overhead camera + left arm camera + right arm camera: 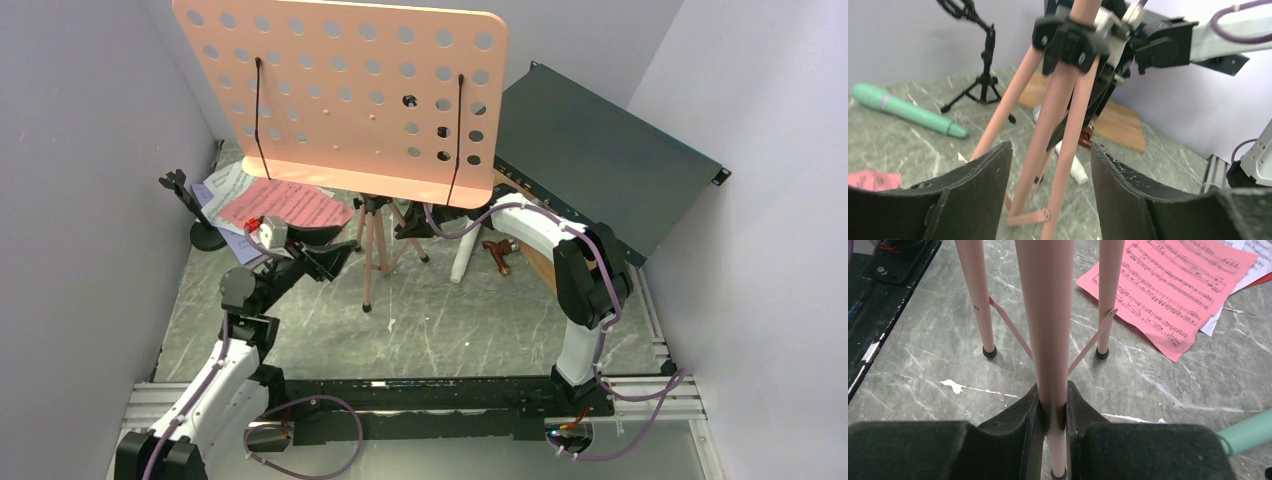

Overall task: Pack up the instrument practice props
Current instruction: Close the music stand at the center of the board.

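The pink perforated music tripod (340,95) stands mid-table on thin pink legs (1068,130). My right gripper (1053,390) is shut on one pink leg (1043,315), just below the desk in the top view, where the gripper (408,228) is seen. My left gripper (1050,147) is open just left of the legs, nothing touching its pads. Pink sheet music (1173,285) lies on white and lavender pages (225,190). A green microphone (908,112), a white microphone (465,255) and a black microphone mount (983,75) are on the table.
A large dark green metal box (600,160) leans at the back right, with a flat brown wooden board (1118,122) below it. A second black mount (195,215) stands at the far left by the wall. A small brown object (497,252) lies near the white microphone.
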You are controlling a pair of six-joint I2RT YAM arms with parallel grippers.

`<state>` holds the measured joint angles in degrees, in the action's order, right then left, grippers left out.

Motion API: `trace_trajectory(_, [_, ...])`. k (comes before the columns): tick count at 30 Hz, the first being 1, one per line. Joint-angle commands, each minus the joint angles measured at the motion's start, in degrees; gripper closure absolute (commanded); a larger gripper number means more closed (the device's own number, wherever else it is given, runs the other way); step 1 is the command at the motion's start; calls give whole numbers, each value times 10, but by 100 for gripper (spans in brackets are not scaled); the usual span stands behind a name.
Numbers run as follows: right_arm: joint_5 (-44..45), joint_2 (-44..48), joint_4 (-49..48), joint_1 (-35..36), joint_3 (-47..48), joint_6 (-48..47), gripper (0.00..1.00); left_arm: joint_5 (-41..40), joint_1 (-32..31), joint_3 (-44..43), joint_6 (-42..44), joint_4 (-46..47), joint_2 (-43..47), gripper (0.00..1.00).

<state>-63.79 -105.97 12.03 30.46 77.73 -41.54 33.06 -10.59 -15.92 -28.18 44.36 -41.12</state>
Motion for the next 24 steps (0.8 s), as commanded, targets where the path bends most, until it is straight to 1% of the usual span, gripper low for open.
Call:
trace_trajectory(1, [-18, -28, 80, 12, -23, -15, 86, 22, -11, 6, -2, -4, -12, 37])
trace_trajectory(6, [-21, -28, 93, 12, -21, -27, 88, 13, -55, 4, 6, 23, -71, 38])
trace_trajectory(8, [-26, -27, 95, 12, -22, -28, 92, 7, -68, 6, 7, 43, -90, 39])
trace_trajectory(9, [-28, -27, 97, 12, -21, -29, 94, 4, -76, 6, 10, 51, -101, 42])
trace_trajectory(11, [-33, -27, 103, 12, -19, -32, 100, -1, -89, 0, 19, 52, -119, 54])
trace_trajectory(13, [-40, -26, 106, 12, -17, -30, 100, -3, -99, -12, 27, 43, -134, 72])
trace_trajectory(14, [-43, -25, 106, 12, -16, -25, 100, -6, -103, -18, 31, 39, -139, 82])
trace_trajectory(15, [-44, -22, 101, 13, -16, -10, 100, -8, -107, -24, 32, 37, -144, 91])
trace_trajectory(16, [-44, -19, 89, 13, -16, 13, 100, -12, -108, -28, 31, 37, -147, 97])
trace_trajectory(17, [-45, -14, 78, 13, -16, 43, 100, -18, -110, -34, 27, 38, -149, 100])
trace_trajectory(20, [-39, -4, 55, 14, -4, 115, 100, -37, -114, -36, 7, 63, -153, 100])
trace_trajectory(24, [-45, 6, 37, 17, -8, 149, 100, -65, -119, -37, -1, 91, -160, 100])
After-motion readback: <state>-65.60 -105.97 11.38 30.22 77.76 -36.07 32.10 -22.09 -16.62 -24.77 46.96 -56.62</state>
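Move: The left hand is open beside the music stand's front leg. The spot to grip on it is about 4 cm to the right and 6 cm lower, level fore and aft. The rear-left leg stands roughly 6 cm ahead, 1 cm right and 8 cm below that hand; the right leg, already in the right hand, some 9 cm right, 5 ahead and 8 below. From the right hand, the front leg's grip spot lies about 6 cm back, 5 left and 4 higher. The left fingers close around the stand's front leg after the hand comes down and to the right, about 6 cm each way, half-open at first and shutting near the end of the travel. The hand tips down and swings clockwise, each about 10 degrees. The right hand stays almost in place, still gripping the right leg. ##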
